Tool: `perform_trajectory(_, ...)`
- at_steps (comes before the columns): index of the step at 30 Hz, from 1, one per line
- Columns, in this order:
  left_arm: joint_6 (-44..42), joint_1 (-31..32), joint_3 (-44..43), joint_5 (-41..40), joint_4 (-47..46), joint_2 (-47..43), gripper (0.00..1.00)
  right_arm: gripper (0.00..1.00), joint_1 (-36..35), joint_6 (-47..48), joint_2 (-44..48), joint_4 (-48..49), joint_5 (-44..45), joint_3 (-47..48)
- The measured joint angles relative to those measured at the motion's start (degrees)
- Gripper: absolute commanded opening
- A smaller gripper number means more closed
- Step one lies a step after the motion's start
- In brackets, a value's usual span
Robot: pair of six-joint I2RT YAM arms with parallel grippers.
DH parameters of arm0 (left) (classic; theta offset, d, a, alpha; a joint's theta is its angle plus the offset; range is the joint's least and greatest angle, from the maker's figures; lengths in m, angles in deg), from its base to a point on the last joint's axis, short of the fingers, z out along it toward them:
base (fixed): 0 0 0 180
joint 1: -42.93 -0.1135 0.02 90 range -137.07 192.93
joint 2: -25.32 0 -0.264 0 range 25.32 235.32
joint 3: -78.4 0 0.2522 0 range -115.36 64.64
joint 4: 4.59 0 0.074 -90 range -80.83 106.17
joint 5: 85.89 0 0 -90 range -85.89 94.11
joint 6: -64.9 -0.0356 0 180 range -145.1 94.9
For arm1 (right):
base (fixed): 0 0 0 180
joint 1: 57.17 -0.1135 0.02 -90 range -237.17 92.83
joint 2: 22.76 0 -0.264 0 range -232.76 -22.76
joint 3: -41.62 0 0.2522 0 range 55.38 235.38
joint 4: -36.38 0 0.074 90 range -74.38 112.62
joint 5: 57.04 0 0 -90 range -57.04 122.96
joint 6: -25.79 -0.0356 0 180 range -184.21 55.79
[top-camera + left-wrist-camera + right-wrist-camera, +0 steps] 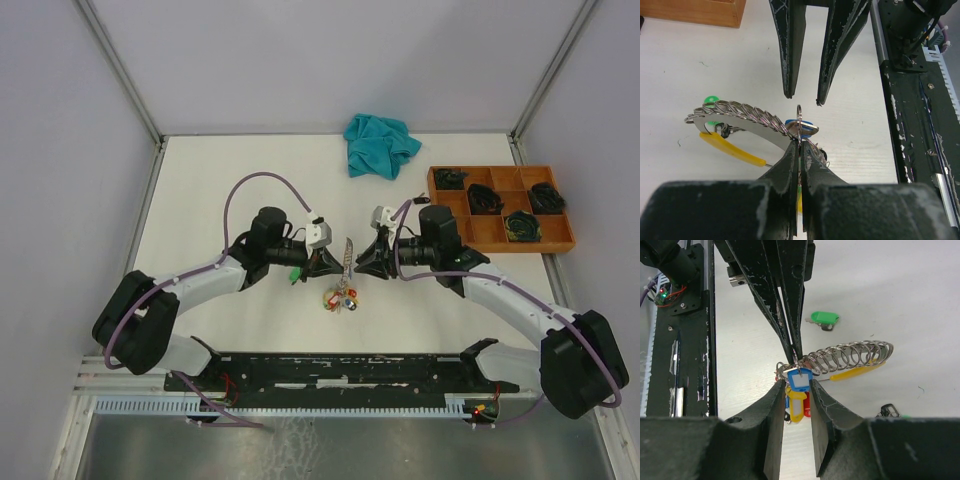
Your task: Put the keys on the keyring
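The keyring (347, 254) hangs between the two grippers above the middle of the table. It is a silver ring (740, 125) with a yellow sleeve (730, 148) and several small split loops (850, 357) strung along it. My left gripper (800, 144) is shut on the ring's wire. Blue (800, 380), yellow (796, 407) and red tagged keys dangle from it as a cluster (342, 298). My right gripper (797, 384) is open, its fingertips either side of the blue tag. A green-tagged key (824, 318) lies loose on the table.
An orange wooden tray (495, 246) of dark items stands at the back right, and a teal cloth (380, 145) lies behind the centre. A black rail (340, 366) runs along the near edge. A small black clip (888, 411) lies near the ring.
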Motion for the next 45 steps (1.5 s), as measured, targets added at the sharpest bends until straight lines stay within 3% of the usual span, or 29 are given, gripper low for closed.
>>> perform_trajectory(12, 0.7, 0.0, 0.0, 0.0, -1.0, 0.0, 0.03, 0.33, 0.1, -1.3, 0.0, 4.9, -0.4, -1.1)
perform_trajectory(24, 0.7, 0.0, 0.0, 0.0, -0.9, 0.0, 0.03, 0.26, 0.1, 2.4, -3.6, 4.5, -4.9, -0.1)
perform_trajectory(36, 0.7, 0.0, 0.0, 0.0, -0.9, 0.0, 0.03, 0.14, 0.1, 3.6, -6.8, 4.1, -7.8, 2.6)
perform_trajectory(41, 0.7, 0.0, 0.0, 0.0, -0.6, 0.0, 0.03, 0.01, 0.1, 4.8, -7.3, 2.0, -8.2, 3.1)
perform_trajectory(45, 2.4, 0.0, 0.0, -0.1, -0.6, 0.0, 0.03, 0.01, 0.1, 6.3, -7.3, -0.1, -8.3, 3.7)
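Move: The left gripper already pinches the keyring's wire, whose short free end sticks out about 2 cm to its right. From the part-open right gripper that end is some 2 cm left, level and neither ahead nor back. The coil's middle lies about 4 cm ahead and 2 cm left of the right gripper. The hanging coloured tags are roughly 3 cm back, 2 cm left and 6 cm down, and a loose green-tagged key lies about 3 cm ahead and 13 cm left on the table. Keep the left gripper still and shut on the keyring's wire. Ease the right gripper about 1.5 cm left towards the left fingertips, turning it some 10 degrees counter-clockwise, and close its fingers from about a third open to nearly shut, pinching the free wire end just beyond the left fingertips. ##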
